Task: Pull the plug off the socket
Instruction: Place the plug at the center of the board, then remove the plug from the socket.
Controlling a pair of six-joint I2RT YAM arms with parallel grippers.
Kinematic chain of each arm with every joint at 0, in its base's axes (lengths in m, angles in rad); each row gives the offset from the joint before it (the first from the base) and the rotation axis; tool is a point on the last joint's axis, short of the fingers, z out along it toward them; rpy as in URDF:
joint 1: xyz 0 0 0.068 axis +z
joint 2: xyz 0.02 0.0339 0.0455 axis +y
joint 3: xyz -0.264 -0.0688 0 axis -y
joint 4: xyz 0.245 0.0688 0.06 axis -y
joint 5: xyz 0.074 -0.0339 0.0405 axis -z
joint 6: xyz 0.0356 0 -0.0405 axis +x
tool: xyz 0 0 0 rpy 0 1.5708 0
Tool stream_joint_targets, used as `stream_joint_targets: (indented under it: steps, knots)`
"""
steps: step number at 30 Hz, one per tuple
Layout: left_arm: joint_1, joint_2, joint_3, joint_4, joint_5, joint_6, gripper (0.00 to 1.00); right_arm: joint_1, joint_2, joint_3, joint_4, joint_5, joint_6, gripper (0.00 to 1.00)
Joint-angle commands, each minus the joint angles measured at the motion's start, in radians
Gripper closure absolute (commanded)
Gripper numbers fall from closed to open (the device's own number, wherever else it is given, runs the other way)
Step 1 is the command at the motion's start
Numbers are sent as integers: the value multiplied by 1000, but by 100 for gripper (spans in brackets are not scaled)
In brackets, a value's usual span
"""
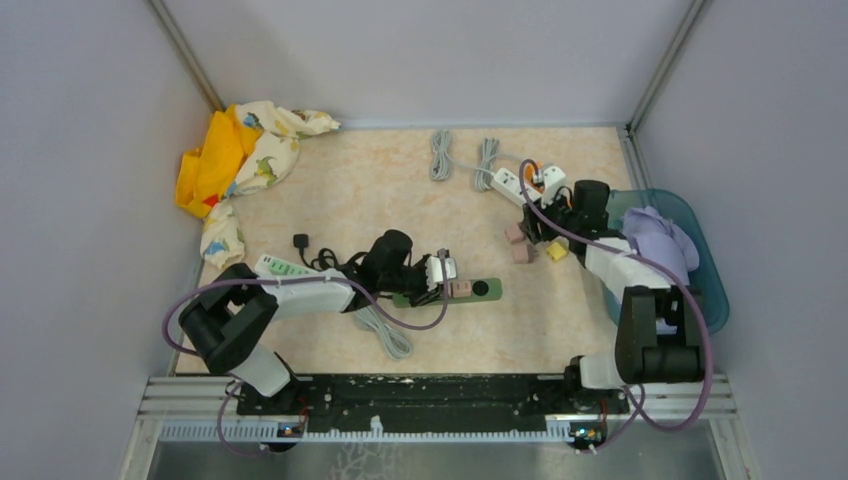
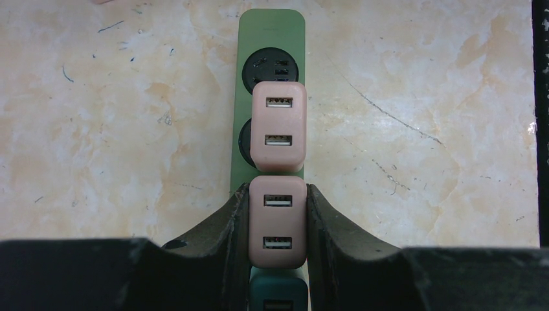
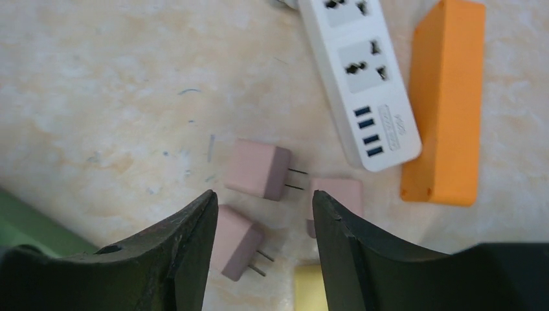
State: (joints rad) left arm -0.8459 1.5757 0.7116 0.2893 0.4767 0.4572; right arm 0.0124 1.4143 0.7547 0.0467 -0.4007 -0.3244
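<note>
A green socket strip (image 2: 272,29) lies on the table with a row of plugs on it. My left gripper (image 2: 278,194) is shut on a pink USB plug (image 2: 278,221), one finger on each side. A second pink plug (image 2: 278,126) stands just beyond it and a dark teal one (image 2: 278,291) just behind. In the top view the left gripper (image 1: 447,272) is over the strip (image 1: 487,289). My right gripper (image 3: 264,201) hangs open above loose pink plugs (image 3: 257,168) lying on the table, holding nothing.
A white power strip (image 3: 359,78) and an orange block (image 3: 447,97) lie by the loose plugs, with a yellow plug (image 1: 557,251). A blue bin (image 1: 712,290) holds lavender cloth at right. Patterned cloth (image 1: 235,160) is back left. Grey cables (image 1: 440,155) lie at the back.
</note>
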Motion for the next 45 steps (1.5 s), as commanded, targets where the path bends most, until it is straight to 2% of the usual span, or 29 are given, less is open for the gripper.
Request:
stream_joint_targets:
  steps: [1, 5, 8, 13, 21, 23, 29, 35, 41, 45]
  knots:
    - [1, -18, -16, -25, -1, -14, 100, -5, -96, 55, -70, -342, -121, 44]
    - [1, -9, -7, -31, -3, -16, 100, -5, -132, 47, -103, -532, -175, 44]
    - [2, -1, 0, -33, -12, -21, 97, -5, -147, 44, -103, -581, -177, 45]
    - [1, 15, 19, -48, -17, -23, 75, -5, -156, 47, -114, -605, -184, 45]
    - [-5, 36, 52, -62, -83, -56, 28, -6, -158, 59, -154, -661, -209, 45]
    - [-7, 24, 46, -56, -95, -63, 23, -5, -158, 61, -160, -674, -213, 45]
    - [-4, -88, -33, 47, -96, -104, 14, -3, -158, 67, -193, -724, -242, 44]
    - [4, -218, -113, 111, -102, -162, 13, 14, -161, 73, -232, -755, -286, 44]
    - [17, -392, -267, 230, -169, -197, 13, 46, -159, 81, -283, -772, -348, 43]
    - [27, -509, -394, 367, -251, -215, 0, 77, -159, 84, -324, -790, -406, 43]
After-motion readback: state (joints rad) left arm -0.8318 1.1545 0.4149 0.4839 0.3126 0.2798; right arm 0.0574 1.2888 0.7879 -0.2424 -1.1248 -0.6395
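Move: The left fingers already hold the middle pink plug on the green strip, and the row lies level with them: teal plug about 4 cm left, end pink plug 4 cm right, empty socket 9 cm right and a few centimetres lower. From the right hand that end pink plug lies some 14 cm back, 17 cm left and slightly lower; a loose pink plug lies 1 cm ahead, 2 cm right, and a yellow plug 5 cm back, 5 cm right, both below. The right hand, empty and keeping its fingers half open, leaves the loose plugs and swings back and left towards the green strip, about 10 cm each way while rising 6 cm, quickly at first and then slowly, turning some 40 degrees counter-clockwise. The left hand first keeps its grip on the middle pink plug, then opens wide while dipping about a centimetre, comes free and lifts some 6 cm, drawing off 5 cm to the left as its fingers tip up and turn slightly counter-clockwise. ##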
